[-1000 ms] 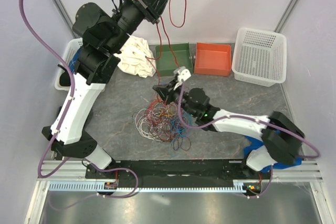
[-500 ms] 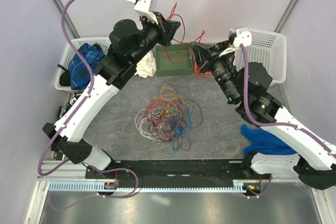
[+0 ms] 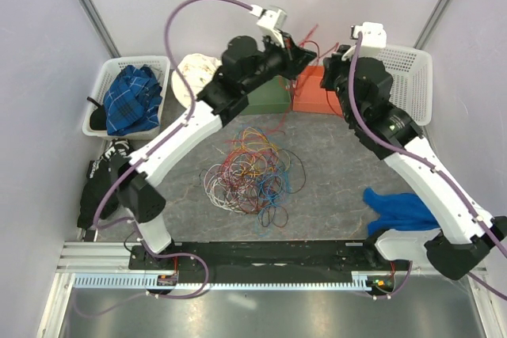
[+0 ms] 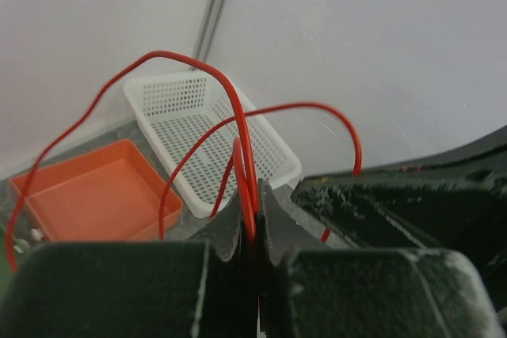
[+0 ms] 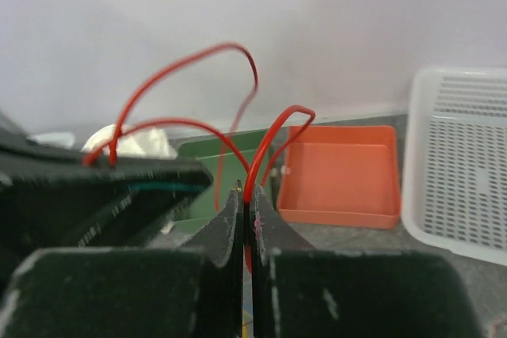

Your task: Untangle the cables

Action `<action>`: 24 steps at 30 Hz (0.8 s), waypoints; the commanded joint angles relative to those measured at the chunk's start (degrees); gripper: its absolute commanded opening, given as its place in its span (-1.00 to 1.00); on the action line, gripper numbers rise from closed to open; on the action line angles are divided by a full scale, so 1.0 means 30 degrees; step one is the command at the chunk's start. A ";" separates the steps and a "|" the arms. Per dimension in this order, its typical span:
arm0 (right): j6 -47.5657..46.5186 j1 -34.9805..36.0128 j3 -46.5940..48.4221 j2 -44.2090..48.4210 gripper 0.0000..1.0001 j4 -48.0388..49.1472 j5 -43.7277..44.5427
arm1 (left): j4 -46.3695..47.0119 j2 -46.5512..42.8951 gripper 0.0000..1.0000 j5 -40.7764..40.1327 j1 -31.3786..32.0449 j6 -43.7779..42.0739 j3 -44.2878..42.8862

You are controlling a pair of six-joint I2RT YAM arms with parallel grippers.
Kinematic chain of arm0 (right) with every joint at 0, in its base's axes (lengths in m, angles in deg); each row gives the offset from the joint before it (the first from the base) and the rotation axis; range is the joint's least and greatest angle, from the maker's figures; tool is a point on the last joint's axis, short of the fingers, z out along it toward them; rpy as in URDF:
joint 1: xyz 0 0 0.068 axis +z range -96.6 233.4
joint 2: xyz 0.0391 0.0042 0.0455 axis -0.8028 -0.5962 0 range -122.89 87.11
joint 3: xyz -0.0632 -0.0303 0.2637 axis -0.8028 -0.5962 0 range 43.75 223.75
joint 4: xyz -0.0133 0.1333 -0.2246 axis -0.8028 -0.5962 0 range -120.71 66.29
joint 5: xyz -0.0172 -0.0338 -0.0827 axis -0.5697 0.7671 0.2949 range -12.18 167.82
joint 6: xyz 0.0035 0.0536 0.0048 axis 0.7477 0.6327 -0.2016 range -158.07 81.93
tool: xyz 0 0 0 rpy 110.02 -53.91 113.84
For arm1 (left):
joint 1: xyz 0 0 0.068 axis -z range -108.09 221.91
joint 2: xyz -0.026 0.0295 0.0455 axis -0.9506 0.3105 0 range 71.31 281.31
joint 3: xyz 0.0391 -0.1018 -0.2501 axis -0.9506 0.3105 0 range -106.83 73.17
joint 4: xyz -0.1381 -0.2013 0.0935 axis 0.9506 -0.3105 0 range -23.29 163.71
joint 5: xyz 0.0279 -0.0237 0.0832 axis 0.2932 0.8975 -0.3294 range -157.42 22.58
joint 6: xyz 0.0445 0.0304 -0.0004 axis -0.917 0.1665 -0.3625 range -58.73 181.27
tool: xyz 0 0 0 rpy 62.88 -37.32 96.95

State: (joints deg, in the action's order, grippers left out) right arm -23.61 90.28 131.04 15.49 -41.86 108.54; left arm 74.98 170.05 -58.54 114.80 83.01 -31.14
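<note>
A tangled pile of thin cables [image 3: 249, 176] in red, orange, yellow, blue, green and white lies mid-table. One red cable [image 3: 310, 40] is lifted clear of it at the back. My left gripper [image 3: 305, 53] is shut on this red cable [image 4: 238, 108], which loops up from the closed fingertips [image 4: 253, 195]. My right gripper [image 3: 333, 65] is shut on the same red cable [image 5: 273, 136], a strand pinched at its tips [image 5: 247, 199]. The two grippers hang close together above the trays, the left one's black body [image 5: 95, 187] showing in the right wrist view.
A green tray [image 3: 269, 96], an orange tray [image 3: 313, 96] and a white mesh basket [image 3: 412, 85] line the back. A left basket [image 3: 99, 85] holds a blue plaid cloth. A white cloth [image 3: 194, 73] lies beside it; a blue cloth [image 3: 404, 207] lies near the right arm.
The left arm swung right with the red cable. The right gripper rose from the pile to the back. Both now meet above the trays.
</note>
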 commanded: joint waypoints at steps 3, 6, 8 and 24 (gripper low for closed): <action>0.2676 -0.3763 0.0553 -0.1145 -1.00 0.0599 -0.0834 | 0.2500 0.3294 -0.97 0.1722 0.0233 0.1425 -0.3047; 0.4054 -0.6166 0.0554 -0.1760 -1.00 0.1361 -0.1245 | 0.3524 0.5076 -0.96 0.2922 0.0292 0.1952 -0.4979; 0.4989 -0.7719 0.0261 -0.2084 -1.00 0.2385 -0.1245 | 0.4112 0.6076 -0.96 0.3452 0.0379 0.2450 -0.6766; 0.7982 -1.3260 -0.3664 -0.3489 -1.00 1.1147 0.2269 | 1.1702 1.4283 -0.97 0.3949 0.1024 0.5438 -1.5093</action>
State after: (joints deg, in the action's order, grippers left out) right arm -2.08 51.47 121.77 7.21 -15.30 110.53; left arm 104.29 210.07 -47.63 116.57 96.21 -73.92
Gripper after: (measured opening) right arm 0.020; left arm 0.053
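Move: Both closed hands already hold the red cable, high over the table. The white basket lies about 17 cm ahead of the right hand, 26 cm to its right and 40 cm below; the orange box is some 16 cm ahead, 4 cm right, and the cable heap roughly 12 cm back, 16 cm left, both slightly lower. From the left hand, the white basket is about 16 cm ahead, 29 cm right and 41 cm below. With its pinch kept on the red cable, the right hand sweeps about 26 cm to the right and 10 cm forward towards the space over the white basket, staying nearly level, turning some 40 degrees clockwise and rolling its left side up. The left hand keeps its own pinch and follows more slowly, moving about 11 cm right and a little forward, dipping and then rising to end some 5 cm higher, rolled left side down with its fingers tipped upward and turned clockwise. ##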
